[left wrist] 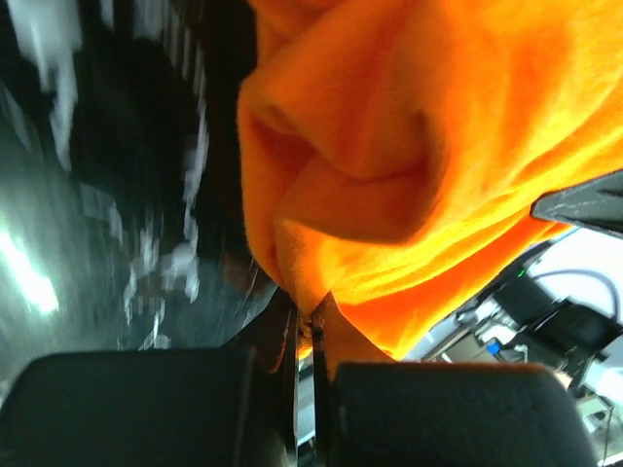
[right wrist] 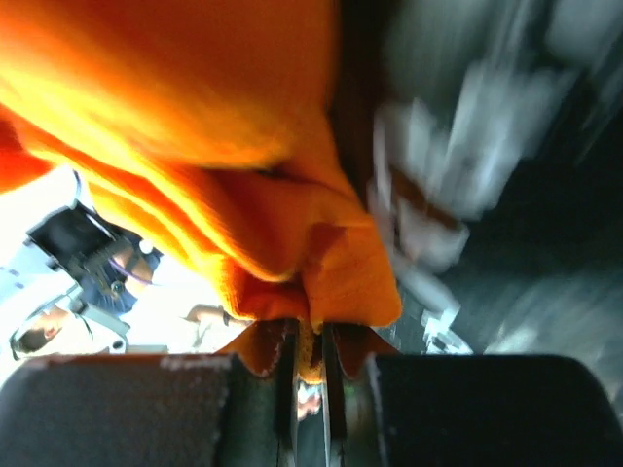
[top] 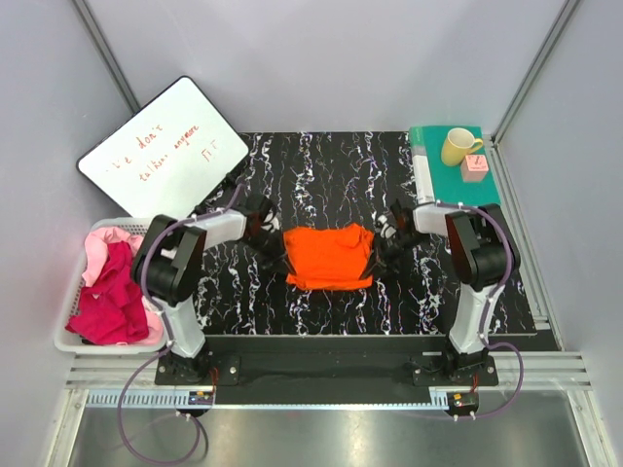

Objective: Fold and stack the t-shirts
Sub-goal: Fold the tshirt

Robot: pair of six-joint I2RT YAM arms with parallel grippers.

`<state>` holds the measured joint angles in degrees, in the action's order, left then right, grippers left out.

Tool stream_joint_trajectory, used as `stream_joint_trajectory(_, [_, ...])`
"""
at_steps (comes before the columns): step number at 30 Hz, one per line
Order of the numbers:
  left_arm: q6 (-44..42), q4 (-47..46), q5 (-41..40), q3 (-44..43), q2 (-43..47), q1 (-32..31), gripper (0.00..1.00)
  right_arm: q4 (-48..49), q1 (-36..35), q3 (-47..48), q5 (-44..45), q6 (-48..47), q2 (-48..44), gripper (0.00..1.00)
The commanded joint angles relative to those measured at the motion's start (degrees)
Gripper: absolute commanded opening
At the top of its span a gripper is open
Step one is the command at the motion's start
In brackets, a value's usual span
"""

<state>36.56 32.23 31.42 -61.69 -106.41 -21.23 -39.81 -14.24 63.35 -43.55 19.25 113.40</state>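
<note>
An orange t-shirt (top: 329, 255) lies partly folded on the black marbled mat (top: 321, 165) between my two arms. My left gripper (top: 276, 251) is shut on its left edge; the left wrist view shows orange cloth (left wrist: 409, 146) pinched between the jaws of that gripper (left wrist: 311, 326). My right gripper (top: 382, 248) is shut on the shirt's right edge, and in the right wrist view a fold of orange cloth (right wrist: 243, 195) sits clamped in the gripper (right wrist: 310, 336). Magenta and pale pink t-shirts (top: 112, 292) lie crumpled in a white basket (top: 73, 342) at the left.
A whiteboard (top: 161, 156) with red writing leans at the back left. A teal-green mat (top: 487, 180) at the back right carries a yellow mug (top: 458, 146) and a small pink block (top: 475, 167). Grey walls enclose the table.
</note>
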Motion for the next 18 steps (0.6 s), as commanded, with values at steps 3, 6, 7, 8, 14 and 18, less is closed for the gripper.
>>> stream_joint_trajectory(3, [-1.2,2.7,-4.3,8.7,7.3,-1.1,0.06,1.0,-1.6,-11.2,4.5,2.0,-9.8,0.19])
stream_joint_trajectory(6, [-1.9,2.7,-5.0,9.5,7.9,-1.8,0.41,1.3,-1.6,-12.8,5.3,1.5,-10.0,0.35])
stream_joint_trajectory(7, [-2.2,2.9,-5.5,9.5,8.4,-1.9,0.62,1.3,-1.7,-12.6,5.5,1.4,-10.0,0.4])
stream_joint_trajectory(8, [-2.7,3.7,-6.4,8.6,8.9,-1.9,0.75,0.4,-1.6,-11.8,6.5,1.0,-10.4,0.6])
stream_joint_trajectory(14, [-4.6,8.5,-10.0,4.3,13.6,-1.9,0.85,-7.2,-1.6,-3.8,11.8,-0.5,-14.7,0.98])
stream_joint_trajectory(18, [-5.1,10.8,-11.2,-0.3,15.9,-1.8,0.85,-10.7,-1.6,2.8,14.7,-1.8,-17.1,1.0])
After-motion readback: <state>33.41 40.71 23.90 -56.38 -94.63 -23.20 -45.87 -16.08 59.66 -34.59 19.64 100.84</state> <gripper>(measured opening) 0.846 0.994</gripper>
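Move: Each closed gripper already pinches a near corner of the folded orange t-shirt. Its middle lies about 10 cm right and 4 cm ahead of the left hand, and about 10 cm left and 4 cm ahead of the right, roughly 1 cm lower. The table's near edge is some 15 cm straight back from either hand. The laundry basket stands about 42 cm left and 3 cm back of the left hand; the green book is some 22 cm right and 28 cm ahead of the right. Drag the t-shirt's two near corners together about 5 cm back towards the table's near edge, keeping both hands low. As the pull ends, open both grippers wide to let go of the cloth, then raise them some 2 cm, easing apart outwards, the right hand also coming a little forward. ##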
